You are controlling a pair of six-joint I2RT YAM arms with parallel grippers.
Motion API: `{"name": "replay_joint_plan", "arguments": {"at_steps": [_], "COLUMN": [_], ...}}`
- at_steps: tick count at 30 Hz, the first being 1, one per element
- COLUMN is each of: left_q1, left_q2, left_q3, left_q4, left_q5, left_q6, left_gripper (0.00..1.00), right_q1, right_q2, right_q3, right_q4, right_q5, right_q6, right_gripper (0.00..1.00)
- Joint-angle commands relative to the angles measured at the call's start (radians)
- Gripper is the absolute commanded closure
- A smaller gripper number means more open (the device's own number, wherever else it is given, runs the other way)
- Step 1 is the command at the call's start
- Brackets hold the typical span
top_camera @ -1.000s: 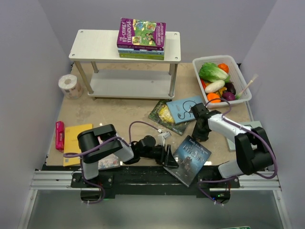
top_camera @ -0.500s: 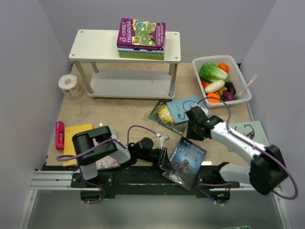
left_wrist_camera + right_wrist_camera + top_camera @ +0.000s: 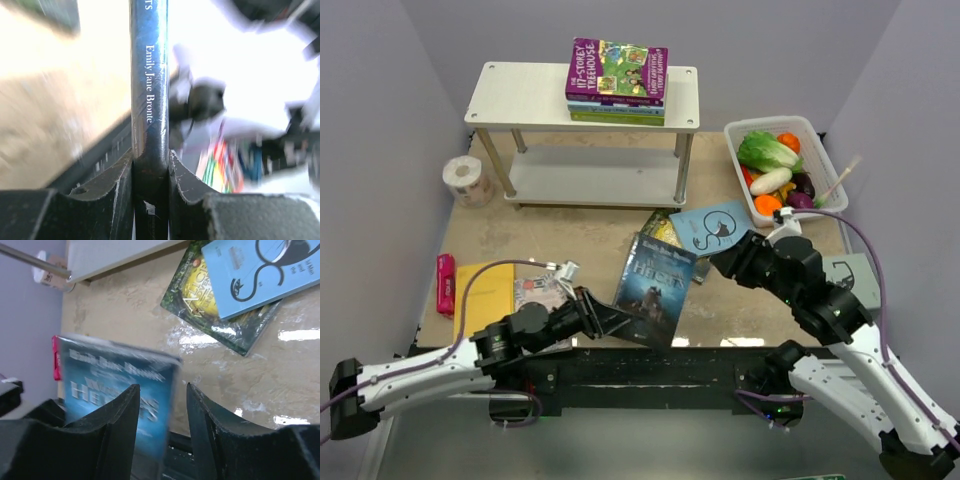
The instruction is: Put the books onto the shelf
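My left gripper is shut on the lower edge of a dark blue book, which it holds tilted up above the table. In the left wrist view the book's spine runs straight up from between the shut jaws of the left gripper. My right gripper hangs open just right of that book with nothing in it; the right wrist view shows the right gripper with the blue cover beyond it. The shelf at the back carries a stack of books. A light-blue book overlaps a green one.
A yellow book and a floral book lie at the near left, beside a pink marker. A grey-green book lies under the right arm. A toilet roll stands left of the shelf. The vegetable basket sits back right.
The left gripper closed on the dark blue book's edge and carried it left and up off the table's near edge. The right gripper opened and drew back from the book.
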Motion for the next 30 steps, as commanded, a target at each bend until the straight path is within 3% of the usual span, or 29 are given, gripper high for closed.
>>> {"name": "replay_joint_plan", "arguments": {"at_steps": [1,4,5,7,8,11,22,30], "left_q1": [0.007,0.007,0.007,0.007,0.007,0.007,0.009,0.009], "left_q2": [-0.225,-0.277,-0.280,-0.259,-0.234,-0.207,-0.151,-0.061], "left_q3": [0.108,0.112,0.114,0.135,0.143,0.163,0.131,0.126], "left_q4": [-0.212,-0.194,-0.181,-0.165,-0.156,-0.133,0.160,0.304], "left_q5": [-0.420,-0.464,-0.463,-0.457,-0.449,-0.438,-0.645,-0.616], "left_q6": [0.005,-0.002,-0.003,-0.011,-0.009,-0.008,0.049,0.028], "left_gripper": [1.00,1.00,1.00,1.00,1.00,1.00,1.00,1.00], "right_q1": [0.003,0.001,0.001,0.003,0.003,0.003,0.001,0.006], "right_q2": [0.013,0.016,0.009,-0.007,-0.031,-0.065,0.108,0.415], "right_q3": [-0.101,-0.248,-0.343,-0.488,-0.530,-0.623,-0.664,-0.683], "right_q4": [0.154,0.394,0.569,0.777,0.976,1.186,1.341,1.806], "right_q5": [-0.175,-0.387,-0.483,-0.539,-0.553,-0.533,-0.570,-0.623], "right_q6": [0.029,0.104,0.181,0.276,0.368,0.443,0.404,0.536], "right_gripper": [0.53,0.44,0.40,0.36,0.35,0.29,0.24,0.23]}}
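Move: The left gripper already holds the Wuthering Heights book; its middle lies about 6 cm ahead and 8 cm right of it. The purple book stack on the shelf is roughly 47 cm ahead of the left gripper, 16 cm higher. From the empty right gripper, Wuthering Heights is about 17 cm left, 6 cm back and 5 cm lower. The Alice book lies some 15 cm ahead, 11 cm left of the right gripper; the blue cat book 20 cm ahead, 1 cm right; both about 22 cm down. Keep the left grip on Wuthering Heights and carry it forward about 9 cm, left and up, with a small dip midway, turning it some 30 degrees counter-clockwise towards the shelf. Bring the right gripper left about 11 cm towards the book's near right corner, dipping, lifting and sinking again to end lower, while rolling its left side up, swinging counter-clockwise and opening wider. ##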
